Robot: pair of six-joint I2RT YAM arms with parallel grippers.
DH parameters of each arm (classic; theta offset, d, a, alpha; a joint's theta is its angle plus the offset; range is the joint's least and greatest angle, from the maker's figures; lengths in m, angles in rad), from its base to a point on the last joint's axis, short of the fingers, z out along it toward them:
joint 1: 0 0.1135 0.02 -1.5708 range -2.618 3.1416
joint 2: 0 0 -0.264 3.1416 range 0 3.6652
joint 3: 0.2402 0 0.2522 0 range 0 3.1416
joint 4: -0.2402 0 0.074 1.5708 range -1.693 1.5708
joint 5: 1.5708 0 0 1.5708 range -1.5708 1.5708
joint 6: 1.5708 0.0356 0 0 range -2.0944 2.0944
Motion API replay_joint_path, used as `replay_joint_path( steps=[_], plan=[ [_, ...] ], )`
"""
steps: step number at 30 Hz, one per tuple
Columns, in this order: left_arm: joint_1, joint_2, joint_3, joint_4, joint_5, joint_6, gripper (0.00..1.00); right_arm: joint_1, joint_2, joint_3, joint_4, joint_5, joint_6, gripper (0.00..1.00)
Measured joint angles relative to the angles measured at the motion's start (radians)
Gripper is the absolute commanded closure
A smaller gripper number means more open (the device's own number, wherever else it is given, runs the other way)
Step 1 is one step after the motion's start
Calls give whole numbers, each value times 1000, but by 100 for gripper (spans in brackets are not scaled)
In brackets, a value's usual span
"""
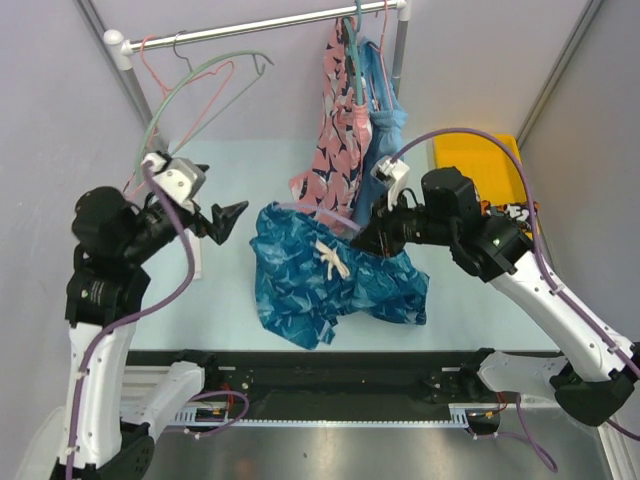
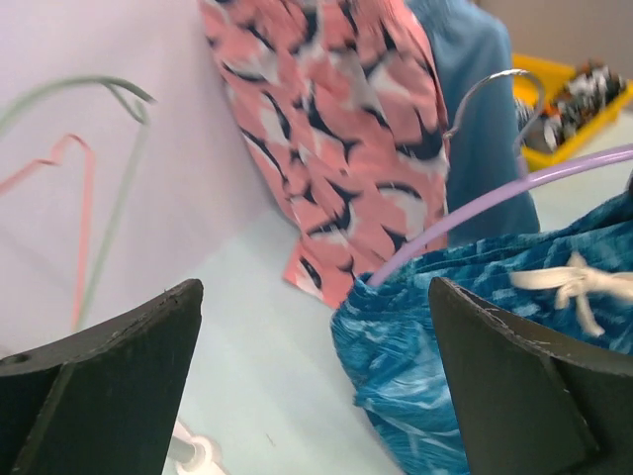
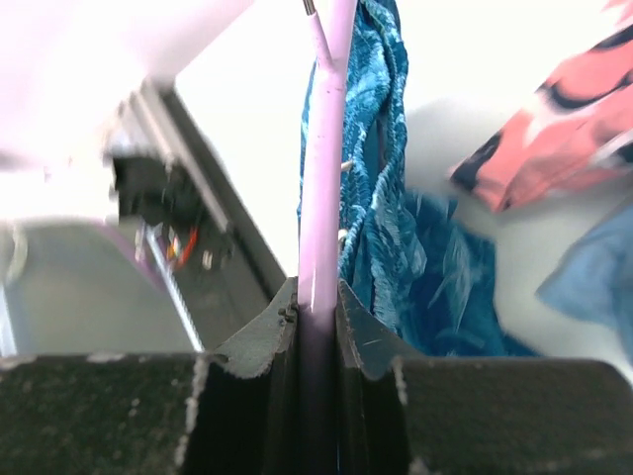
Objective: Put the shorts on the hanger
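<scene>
The shorts point(image 1: 330, 275), deep blue and teal with a white drawstring point(image 1: 331, 258), hang bunched over the pale table point(image 1: 200, 310). The lilac hanger point(image 1: 325, 214) runs into their top edge. My right gripper point(image 1: 366, 238) is shut on the hanger's lilac bar point(image 3: 322, 188), and the shorts point(image 3: 381, 198) drape just beyond its jaws point(image 3: 316, 297). My left gripper point(image 1: 230, 220) stands wide open to the left of the shorts, holding nothing. In the left wrist view its gap point(image 2: 315, 289) frames bare table, with the shorts point(image 2: 445, 346) and hanger bar point(image 2: 495, 198) at the right.
A rail point(image 1: 260, 27) crosses the back, with a green hanger point(image 1: 200, 85) and a pink hanger point(image 1: 150, 62) at its left end. A pink patterned garment point(image 1: 340, 130) and a light-blue garment point(image 1: 385, 110) hang at its right end. A yellow bin point(image 1: 480, 155) sits at the far right.
</scene>
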Motion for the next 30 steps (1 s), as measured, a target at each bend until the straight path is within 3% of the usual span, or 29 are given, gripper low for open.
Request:
replay_joint_path(
  steps=[7, 19, 30],
  plan=[
    [1, -68, 0, 128, -95, -106, 0, 0, 118, 191, 92, 146, 106, 100],
    [4, -71, -18, 137, -140, -121, 0, -26, 404, 579, 171, 380, 226, 100],
    [4, -99, -57, 167, -139, -122, 0, -69, 541, 729, 171, 500, 270, 100]
  ],
)
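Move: The blue shorts already hang on the lilac hanger pinched in the right hand, bound for the white rail, whose free stretch lies about 27 cm ahead, 6 cm left and 24 cm above that hand. The pink patterned shorts hang some 23 cm ahead and 3 cm left, roughly level; the light blue shorts 24 cm ahead and 4 cm right, also level. The green hanger is about 20 cm ahead, 23 cm left, 13 cm up. From the left hand, the rail stretch is 23 cm ahead, 14 cm right, 14 cm up. Blue shorts and lilac hanger are carried forward and up towards the rail by the right hand, some 20 cm out and 14 cm up, the climb mostly done before the forward reach ends. It turns clockwise by about 35 degrees, fingers still shut on the hanger. The left hand, empty and wide open, rises about 4 cm, easing left, then stays clear. ##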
